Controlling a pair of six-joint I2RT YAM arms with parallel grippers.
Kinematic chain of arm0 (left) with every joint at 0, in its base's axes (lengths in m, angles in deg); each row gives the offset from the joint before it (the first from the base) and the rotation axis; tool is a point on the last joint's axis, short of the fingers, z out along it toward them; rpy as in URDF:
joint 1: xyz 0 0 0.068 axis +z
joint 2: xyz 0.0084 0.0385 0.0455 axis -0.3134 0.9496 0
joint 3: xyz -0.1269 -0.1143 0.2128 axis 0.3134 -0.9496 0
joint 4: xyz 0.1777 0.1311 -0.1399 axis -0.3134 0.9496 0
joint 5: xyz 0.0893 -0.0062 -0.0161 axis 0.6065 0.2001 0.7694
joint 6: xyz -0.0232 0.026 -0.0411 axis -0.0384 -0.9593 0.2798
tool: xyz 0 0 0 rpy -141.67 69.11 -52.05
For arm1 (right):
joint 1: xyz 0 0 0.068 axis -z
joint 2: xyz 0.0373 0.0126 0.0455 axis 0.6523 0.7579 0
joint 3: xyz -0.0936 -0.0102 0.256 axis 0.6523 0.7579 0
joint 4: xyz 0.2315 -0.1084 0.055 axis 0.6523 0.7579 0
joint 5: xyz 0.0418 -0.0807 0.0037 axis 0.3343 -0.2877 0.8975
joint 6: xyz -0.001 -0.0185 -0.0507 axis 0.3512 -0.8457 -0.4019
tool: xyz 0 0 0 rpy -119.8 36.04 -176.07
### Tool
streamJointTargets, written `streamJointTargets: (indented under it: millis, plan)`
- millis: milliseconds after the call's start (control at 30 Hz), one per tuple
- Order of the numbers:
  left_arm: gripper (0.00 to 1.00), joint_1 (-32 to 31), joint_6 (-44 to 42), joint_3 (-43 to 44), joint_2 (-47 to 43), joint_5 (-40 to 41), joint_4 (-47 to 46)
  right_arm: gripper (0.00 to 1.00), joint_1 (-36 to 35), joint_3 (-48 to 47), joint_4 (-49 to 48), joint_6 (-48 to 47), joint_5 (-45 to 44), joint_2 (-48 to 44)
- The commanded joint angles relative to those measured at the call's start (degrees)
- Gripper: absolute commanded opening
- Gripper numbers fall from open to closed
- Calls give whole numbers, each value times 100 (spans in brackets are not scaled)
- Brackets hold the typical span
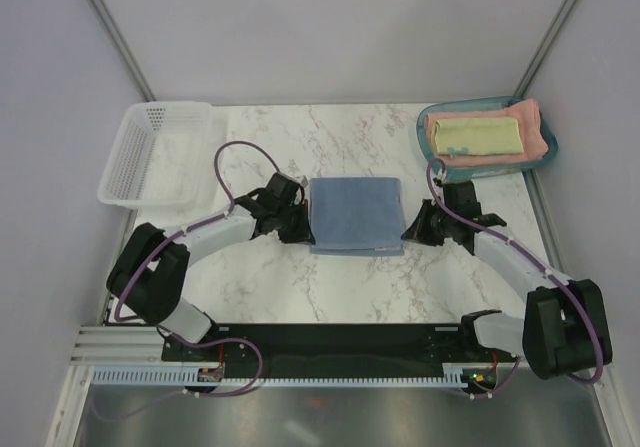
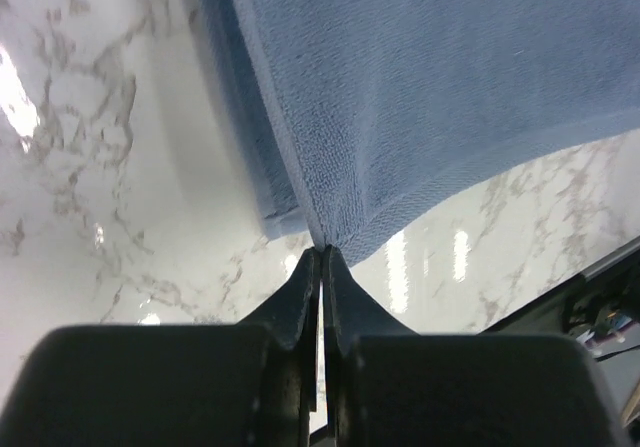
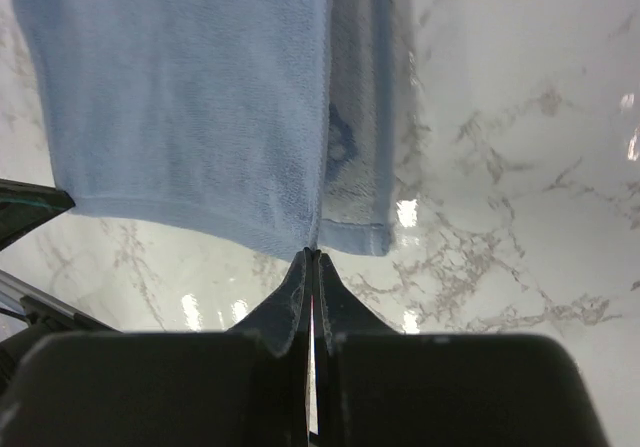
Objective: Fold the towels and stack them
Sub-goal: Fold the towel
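Note:
The grey-blue towel (image 1: 356, 214) lies folded over in the middle of the marble table, its upper layer pulled taut between both arms. My left gripper (image 1: 298, 229) is shut on the towel's near left corner (image 2: 450, 77); the cloth runs right into the closed tips of the gripper (image 2: 322, 251). On the opposite side my right gripper (image 1: 412, 229) is shut on the near right corner (image 3: 190, 97), tips pinched together (image 3: 311, 254). The pale-yellow towel (image 1: 478, 137) rests folded on the salmon-pink towel (image 1: 532, 117).
A teal tray (image 1: 424, 127) at the back right holds the pink and yellow towels. A white mesh basket (image 1: 150, 157) stands at the back left. Grey walls close in the table on three sides.

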Motion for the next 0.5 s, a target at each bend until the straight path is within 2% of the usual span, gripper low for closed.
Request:
streamJointTargets:
  millis: [0, 133, 467]
  plan:
    - [2, -76, -36, -423, 84, -95, -317, 0, -24, 559, -310, 33, 90, 29]
    - [2, -129, -79, -573, 331, -60, -424, 0, -24, 833, -671, 51, 134, 205]
    - [2, -129, -211, -521, 384, 124, -424, 0, -16, 781, -672, -2, 46, 108]
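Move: My left hand holds the upper layer's near-left corner; the lower layer's matching corner, its target, is about 1 cm back, 1 cm left and 5 cm below. For my right hand the lower layer's near-right corner is some 2 cm back, 1 cm right and 6 cm below. The middle of the towel's far fold is about 16 cm ahead of my left hand and 10 cm right, and the blue-green basket some 24 cm ahead of my right hand and 18 cm right. I bring both hands quickly down and back towards me together, the left about 4 cm down and 3 cm back, the right about 5 cm down and 3 cm back, then hold them low over the table. Both keep their pinch on the upper layer's near corners, laying that edge towards the lower one and drawing the blue towel back; both wrists tip slightly. ##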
